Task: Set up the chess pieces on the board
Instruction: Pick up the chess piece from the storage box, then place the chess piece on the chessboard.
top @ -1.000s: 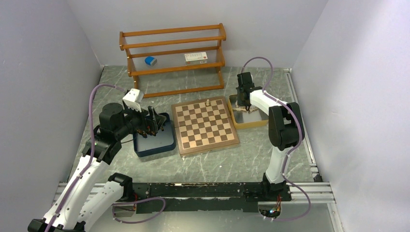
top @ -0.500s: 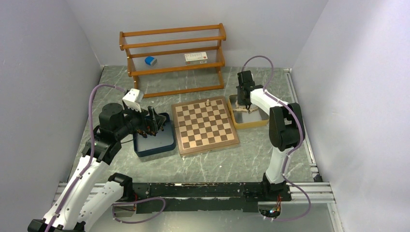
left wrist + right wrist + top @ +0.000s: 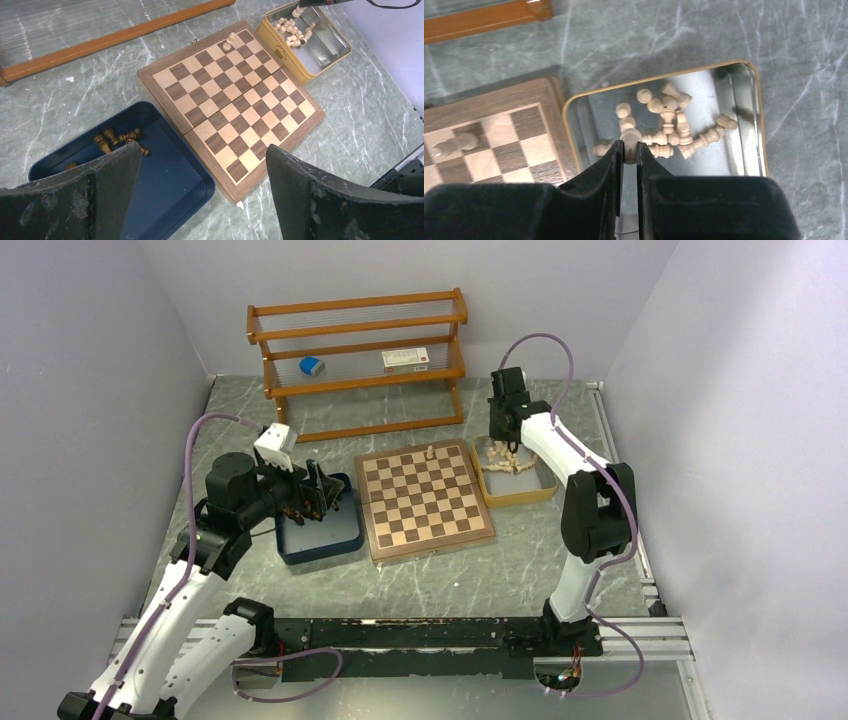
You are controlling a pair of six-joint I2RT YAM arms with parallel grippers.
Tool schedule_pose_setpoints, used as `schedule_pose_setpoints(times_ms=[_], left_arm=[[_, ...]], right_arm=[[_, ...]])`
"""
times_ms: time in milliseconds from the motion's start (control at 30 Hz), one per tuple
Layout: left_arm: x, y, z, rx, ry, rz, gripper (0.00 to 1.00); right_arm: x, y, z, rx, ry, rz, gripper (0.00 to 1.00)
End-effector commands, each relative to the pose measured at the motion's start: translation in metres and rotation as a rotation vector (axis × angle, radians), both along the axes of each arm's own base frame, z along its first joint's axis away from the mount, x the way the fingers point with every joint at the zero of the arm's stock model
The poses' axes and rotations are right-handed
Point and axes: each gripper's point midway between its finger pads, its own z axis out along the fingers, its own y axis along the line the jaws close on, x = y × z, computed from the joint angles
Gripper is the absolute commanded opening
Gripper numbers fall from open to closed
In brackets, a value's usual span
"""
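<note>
The wooden chessboard [image 3: 425,498] lies mid-table with one cream piece [image 3: 430,452] standing at its far edge; the board also shows in the left wrist view [image 3: 232,97]. My right gripper [image 3: 629,152] is shut on a cream chess piece [image 3: 630,137], held above the yellow tray [image 3: 758,105] where several cream pieces [image 3: 674,125] lie. My left gripper [image 3: 200,190] is open and empty above the navy tray [image 3: 170,180], which holds a few dark brown pieces [image 3: 117,139].
A wooden rack [image 3: 358,360] stands at the back with a blue object [image 3: 312,366] and a white box [image 3: 405,358] on it. The navy tray [image 3: 320,530] touches the board's left side; the yellow tray [image 3: 540,490] sits to its right.
My right gripper has risen and drawn back from the yellow tray with a cream piece in it. The left arm has not moved.
</note>
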Motion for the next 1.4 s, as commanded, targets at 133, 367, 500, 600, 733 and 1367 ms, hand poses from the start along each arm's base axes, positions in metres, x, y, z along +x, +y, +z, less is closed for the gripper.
schedule_pose_setpoints(times_ms=[133,367,500,600,733,1367], left_arm=[[0.000,0.000,0.000,-0.002,-0.010,0.005,0.99],[-0.001,0.001,0.002,-0.003,-0.015,0.008,0.99],[-0.002,0.002,0.003,-0.004,-0.021,0.013,0.99],[-0.002,0.002,0.004,-0.005,-0.023,0.013,0.99],[-0.002,0.002,0.005,-0.004,-0.025,0.014,0.99],[-0.003,0.001,0.004,-0.007,-0.023,0.007,0.99]], right_arm=[[-0.002,0.052,0.024,0.071,-0.038,0.121,0.09],[-0.004,0.101,0.016,0.051,-0.023,0.225,0.09],[-0.002,0.121,0.009,0.045,0.002,0.263,0.09],[-0.001,0.129,0.002,0.033,0.028,0.272,0.09],[-0.001,0.135,-0.008,0.028,0.059,0.281,0.10],[0.000,0.146,-0.036,0.023,0.124,0.305,0.12]])
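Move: The right hand, with a pale chess piece already pinched by its top, is above the storage box. The light square it is bound for, second from the right in the board's far row, lies about 14 cm to its left, level ahead and 8 cm below. A standing piece is roughly 17 cm left, 1 cm back; the box's heap of pieces is 3 cm right, 1 cm back, 8 cm below. From the left hand that square is some 20 cm ahead, 24 cm right, 21 cm below. Leftward in a quick, shallow arc, the right hand carries the pinched piece about 14 cm from over the box to the far row of the board, rising slightly and turning some 15 degrees counter-clockwise. Then it sinks 5 to 6 cm onto the light square beside the standing piece, slowing, the fingers tipping more steeply down and keeping their grip. ##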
